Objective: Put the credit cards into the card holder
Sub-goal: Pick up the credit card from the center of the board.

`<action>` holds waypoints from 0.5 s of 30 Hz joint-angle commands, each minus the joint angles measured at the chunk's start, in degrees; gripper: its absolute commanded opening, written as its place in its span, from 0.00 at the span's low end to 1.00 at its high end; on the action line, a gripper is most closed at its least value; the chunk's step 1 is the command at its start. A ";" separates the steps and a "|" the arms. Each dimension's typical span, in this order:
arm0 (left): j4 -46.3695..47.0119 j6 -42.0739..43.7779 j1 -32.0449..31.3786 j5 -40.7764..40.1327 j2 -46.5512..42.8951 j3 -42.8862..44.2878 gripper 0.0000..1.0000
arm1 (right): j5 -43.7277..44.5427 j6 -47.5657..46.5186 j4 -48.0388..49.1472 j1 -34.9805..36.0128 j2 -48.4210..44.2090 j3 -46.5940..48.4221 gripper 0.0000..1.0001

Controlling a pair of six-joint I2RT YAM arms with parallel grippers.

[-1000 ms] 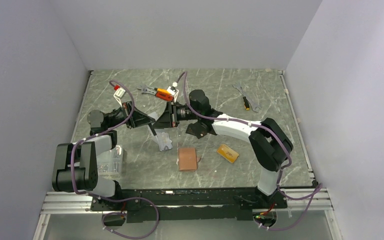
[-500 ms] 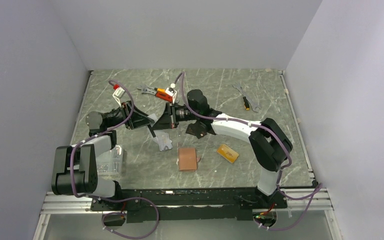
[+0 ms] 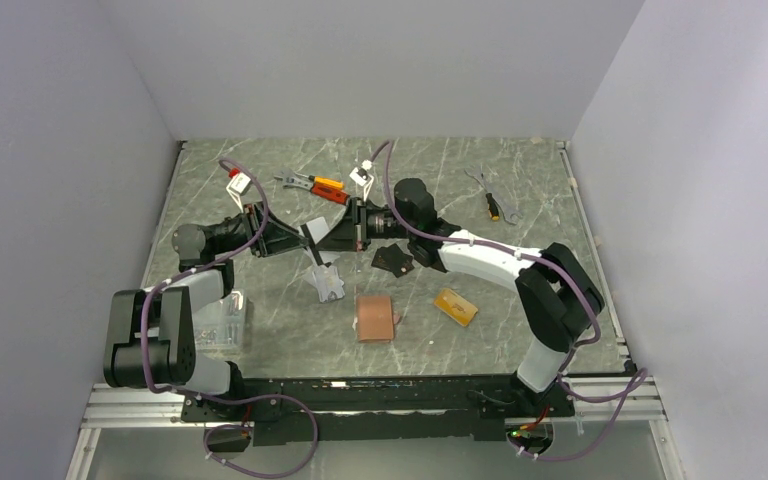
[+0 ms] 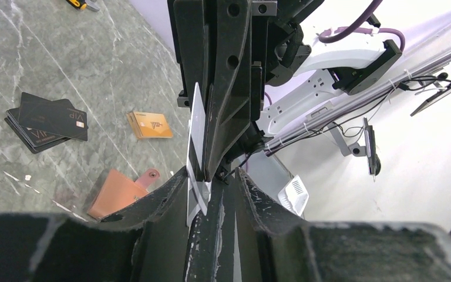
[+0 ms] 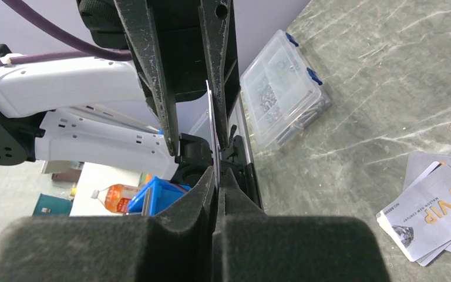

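A silver-grey card point(image 3: 312, 238) with a dark stripe is held edge-up in the air between my two grippers. My right gripper point(image 3: 332, 237) is shut on it point(image 5: 211, 129). My left gripper point(image 3: 298, 240) faces it with its jaws apart around the card point(image 4: 195, 135), which lies against one finger. Other silver cards point(image 3: 326, 284) lie below. Black cards point(image 3: 392, 260) lie to the right, and an orange-gold card point(image 3: 456, 306) lies further right. The reddish-brown card holder point(image 3: 374, 318) lies flat at the front centre.
A clear plastic box point(image 3: 222, 322) stands by the left arm's base. Orange-handled tools point(image 3: 320, 185) lie at the back centre, and another tool point(image 3: 495, 200) lies at the back right. Grey walls close in the table on three sides.
My right arm has drawn back to the right, uncovering the black cards. The card between the grippers now stands higher. The left arm has hardly moved.
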 commanded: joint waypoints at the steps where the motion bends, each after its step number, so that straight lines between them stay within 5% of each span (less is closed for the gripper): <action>1: 10.42 -1.09 0.69 1.44 -0.91 1.64 0.35 | 5.83 0.37 1.92 -2.96 -1.83 -1.27 0.00; 10: 6.56 2.98 0.65 1.70 -1.52 1.34 0.10 | 7.01 0.67 2.16 -3.89 -3.75 -2.86 0.00; 15: 4.34 4.48 0.69 1.62 -1.83 1.45 0.06 | 7.84 0.60 1.94 -4.87 -4.97 -3.63 0.02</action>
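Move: Between the two hands hangs the white card, its middle about 2 cm to the right of the left hand point and 2 cm to the left of the right's, level with both; the right fingers already hold it. From the left hand the white card pile lies some 18 cm below, 2 cm back and 3 cm right; the card holder is 9 cm back and 12 cm right, the black cards 3 cm ahead and 16 cm right, both about 18 cm down. Closing from about a third open to almost shut, the left fingers come together on the left side of the white card from both faces, the hand itself staying in place. The right hand keeps its shut grip and eases about 1 cm up and 1 cm to its right, slightly away from the left hand. ##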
